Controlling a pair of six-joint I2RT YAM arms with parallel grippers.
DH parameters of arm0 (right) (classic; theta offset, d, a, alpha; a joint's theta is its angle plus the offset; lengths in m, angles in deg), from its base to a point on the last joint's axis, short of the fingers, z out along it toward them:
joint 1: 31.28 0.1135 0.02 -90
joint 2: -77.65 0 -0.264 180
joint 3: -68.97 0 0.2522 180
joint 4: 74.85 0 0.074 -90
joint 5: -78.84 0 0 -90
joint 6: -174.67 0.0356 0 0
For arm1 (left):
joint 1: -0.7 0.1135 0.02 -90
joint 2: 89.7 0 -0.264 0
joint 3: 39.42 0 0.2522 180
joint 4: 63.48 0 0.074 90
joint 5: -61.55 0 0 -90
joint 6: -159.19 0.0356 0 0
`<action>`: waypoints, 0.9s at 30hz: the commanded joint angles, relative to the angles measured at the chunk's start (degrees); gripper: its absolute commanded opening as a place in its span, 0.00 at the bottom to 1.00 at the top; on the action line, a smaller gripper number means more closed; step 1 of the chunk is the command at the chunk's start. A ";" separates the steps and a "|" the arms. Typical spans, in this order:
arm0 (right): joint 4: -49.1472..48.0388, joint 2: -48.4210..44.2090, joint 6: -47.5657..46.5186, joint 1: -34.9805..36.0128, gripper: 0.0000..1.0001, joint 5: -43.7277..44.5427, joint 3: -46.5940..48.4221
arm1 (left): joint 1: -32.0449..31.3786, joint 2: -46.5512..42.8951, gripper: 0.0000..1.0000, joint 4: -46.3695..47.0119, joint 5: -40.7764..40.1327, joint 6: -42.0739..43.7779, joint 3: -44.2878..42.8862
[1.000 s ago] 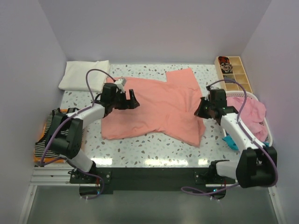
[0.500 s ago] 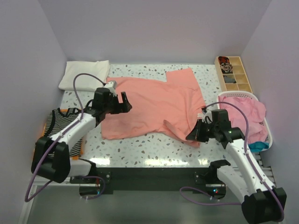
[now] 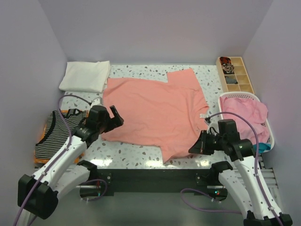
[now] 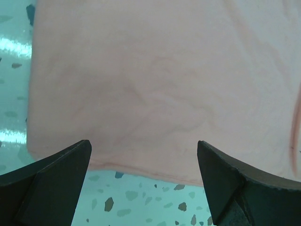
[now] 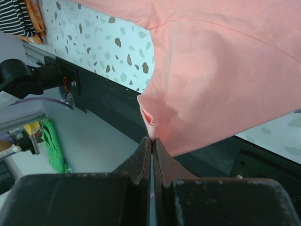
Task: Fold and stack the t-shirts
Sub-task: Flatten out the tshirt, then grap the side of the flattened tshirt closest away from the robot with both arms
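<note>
A salmon-pink t-shirt [image 3: 155,113] lies spread over the middle of the speckled table, its small white neck label on the right side. My left gripper [image 3: 117,117] hovers open at the shirt's left hem. In the left wrist view the hem of the t-shirt [image 4: 160,84] runs between the two wide-apart fingers [image 4: 47,183], which hold nothing. My right gripper [image 3: 193,148] is shut on a pinched corner of the t-shirt [image 5: 221,70] at the table's near edge, by the black rail. A striped t-shirt [image 3: 59,134] lies at the left.
A folded white t-shirt [image 3: 84,75] sits at the back left. A white basket [image 3: 263,101] on the right holds pink cloth [image 3: 244,113] and a bit of teal. A wooden compartment box [image 3: 237,75] stands at the back right. The black base rail [image 5: 108,103] runs along the near edge.
My right gripper has pulled the shirt's corner towards the near edge, flattening the shirt. The left arm has drawn back from over the shirt to its left hem, staying open.
</note>
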 commanded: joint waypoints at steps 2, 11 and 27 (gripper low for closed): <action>3.31 -1.19 -2.19 0.07 0.00 0.05 2.41 | -4.51 -4.73 1.00 -14.12 -11.60 -14.31 0.83; 4.63 -3.47 -3.51 0.86 0.00 0.14 1.53 | -10.23 -4.39 1.00 -22.40 -14.06 -23.01 3.46; 1.38 -1.90 -5.10 1.48 0.00 -0.30 2.50 | -13.31 -1.40 1.00 -17.83 -30.14 -35.23 7.77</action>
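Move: Behind and to the left of the open left hand lies the t-shirt's near left corner, some 5 cm back, 8 cm left and 10 cm below. The striped shirt sits about 27 cm left and 4 cm back of that hand, the folded white cloth some 17 cm left and 25 cm ahead. From the right hand, already shut on the t-shirt's near right end, that same corner is about 38 cm left, 9 cm ahead and 13 cm lower. Drawing back about 8 cm and sinking some 7 cm while easing left, the left hand comes down towards the t-shirt's near left corner, its fingers wide open. It swings roughly 25 degrees counter-clockwise and tips farther down, then creeps about a centimetre forward at the end. The right hand keeps its pinch on the near right end, holding it raised and drawing back only about a centimetre. ##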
